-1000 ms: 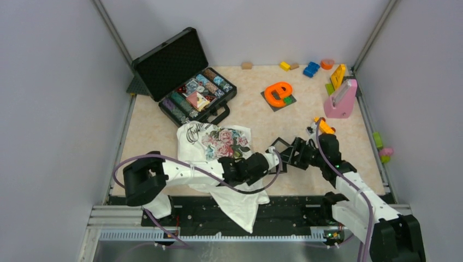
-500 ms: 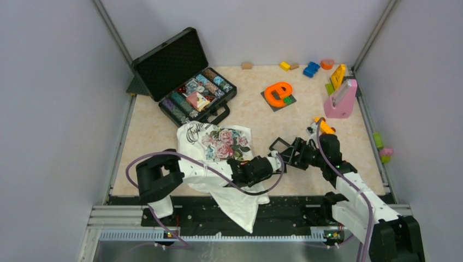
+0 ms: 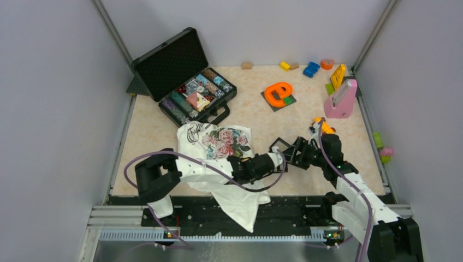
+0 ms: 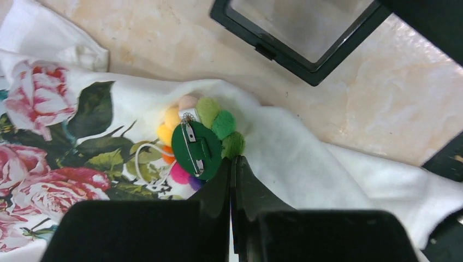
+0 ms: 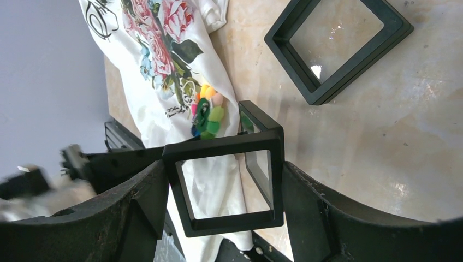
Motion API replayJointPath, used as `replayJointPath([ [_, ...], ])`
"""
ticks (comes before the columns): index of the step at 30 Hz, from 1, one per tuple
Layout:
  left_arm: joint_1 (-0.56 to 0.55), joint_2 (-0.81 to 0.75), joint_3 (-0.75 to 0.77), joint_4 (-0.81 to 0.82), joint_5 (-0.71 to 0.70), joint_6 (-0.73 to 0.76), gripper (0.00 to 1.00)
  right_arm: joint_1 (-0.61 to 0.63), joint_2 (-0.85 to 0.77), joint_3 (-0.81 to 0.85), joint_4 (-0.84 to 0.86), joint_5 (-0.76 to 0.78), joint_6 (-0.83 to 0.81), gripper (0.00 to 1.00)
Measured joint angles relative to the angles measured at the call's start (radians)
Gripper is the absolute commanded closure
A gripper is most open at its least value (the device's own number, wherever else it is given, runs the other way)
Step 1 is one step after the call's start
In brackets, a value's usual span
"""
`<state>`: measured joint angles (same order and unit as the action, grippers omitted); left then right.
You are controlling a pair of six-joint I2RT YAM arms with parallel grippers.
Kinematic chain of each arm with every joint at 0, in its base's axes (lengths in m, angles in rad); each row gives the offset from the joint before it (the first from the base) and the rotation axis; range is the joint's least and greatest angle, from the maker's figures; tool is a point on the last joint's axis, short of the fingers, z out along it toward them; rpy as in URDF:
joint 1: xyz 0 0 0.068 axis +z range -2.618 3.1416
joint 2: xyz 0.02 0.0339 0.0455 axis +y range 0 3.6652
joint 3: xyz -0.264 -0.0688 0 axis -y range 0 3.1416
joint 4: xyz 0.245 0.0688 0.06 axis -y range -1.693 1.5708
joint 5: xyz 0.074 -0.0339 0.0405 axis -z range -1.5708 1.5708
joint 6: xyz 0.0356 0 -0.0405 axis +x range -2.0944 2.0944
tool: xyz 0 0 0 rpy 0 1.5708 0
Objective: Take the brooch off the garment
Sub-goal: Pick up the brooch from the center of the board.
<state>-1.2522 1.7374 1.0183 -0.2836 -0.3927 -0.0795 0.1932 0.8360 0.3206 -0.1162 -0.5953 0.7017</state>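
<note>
The brooch (image 4: pixel 199 139) lies face down on the right edge of the garment (image 4: pixel 82 125), its green back and pin showing with coloured petals around it. My left gripper (image 4: pixel 233 159) is shut, its tips touching a green petal at the brooch's lower right; nothing shows between the fingers. In the right wrist view the brooch (image 5: pixel 206 117) sits just beyond my right gripper (image 5: pixel 224 177), which is shut on a black square frame case (image 5: pixel 226 224) held upright. From above, the garment (image 3: pixel 215 143) lies crumpled at the near middle, and the brooch is hidden by the arms.
A second black frame (image 3: pixel 279 144) lies flat on the table between the two grippers. An open black chip case (image 3: pixel 191 90) stands at the back left. An orange e-shaped toy (image 3: pixel 278 94), a pink stand (image 3: pixel 341 101), an orange toy car (image 3: pixel 325 126) and small blocks lie to the right and back.
My left gripper has closed from half open to fully shut beside the brooch, and its arm has shifted slightly right. The right arm has hardly moved and still holds the frame case.
</note>
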Motion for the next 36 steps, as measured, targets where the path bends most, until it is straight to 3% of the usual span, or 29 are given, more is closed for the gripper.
replayJointPath([
  [5,0.101,-0.179,-0.048,0.013,0.172,-0.059,1.0,0.0,-0.005,0.0,-0.004,-0.005,-0.001,0.41],
  [12,0.459,-0.414,-0.234,0.231,0.69,-0.281,1.0,0.0,-0.009,0.0,-0.01,-0.008,-0.001,0.41],
  [18,0.652,-0.283,-0.364,0.494,1.09,-0.548,1.0,0.0,-0.013,0.0,-0.011,-0.012,-0.001,0.42],
  [22,0.742,-0.109,-0.476,0.804,1.275,-0.774,1.0,0.0,-0.013,0.0,-0.011,-0.017,0.002,0.42],
  [25,0.785,-0.063,-0.513,0.867,1.312,-0.832,0.97,0.0,-0.016,0.0,-0.011,-0.02,0.004,0.42],
  [31,0.792,-0.129,-0.484,0.741,1.228,-0.737,0.56,0.0,-0.02,0.0,-0.01,-0.021,0.008,0.42],
  [36,0.79,-0.185,-0.443,0.629,1.168,-0.637,0.48,0.0,-0.02,0.0,-0.009,-0.022,0.009,0.42],
])
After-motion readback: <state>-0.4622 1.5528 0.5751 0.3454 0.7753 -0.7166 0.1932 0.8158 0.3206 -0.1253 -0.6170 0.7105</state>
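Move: The left gripper is already shut on a green petal of the brooch, which is back side up; its middle lies about 3 cm ahead and 2 cm left, level with the fingertips. The rose print is some 11 cm ahead and 11 cm left. The clear frame in the right gripper stands roughly 2 cm ahead, 10 cm right and 5 cm higher. From the right hand, the brooch lies about 14 cm left, 1 cm ahead and 7 cm below. Flip the brooch: keep the left gripper's pinch on the petal, lift it about 9 cm while drifting forward-left, and swing the wrist nearly 90 degrees so the fingers end up pointing right and only slightly down. Lower about 6 cm onto the garment, still drifting left, then open halfway, let go of the petal and ease off forward-left. ##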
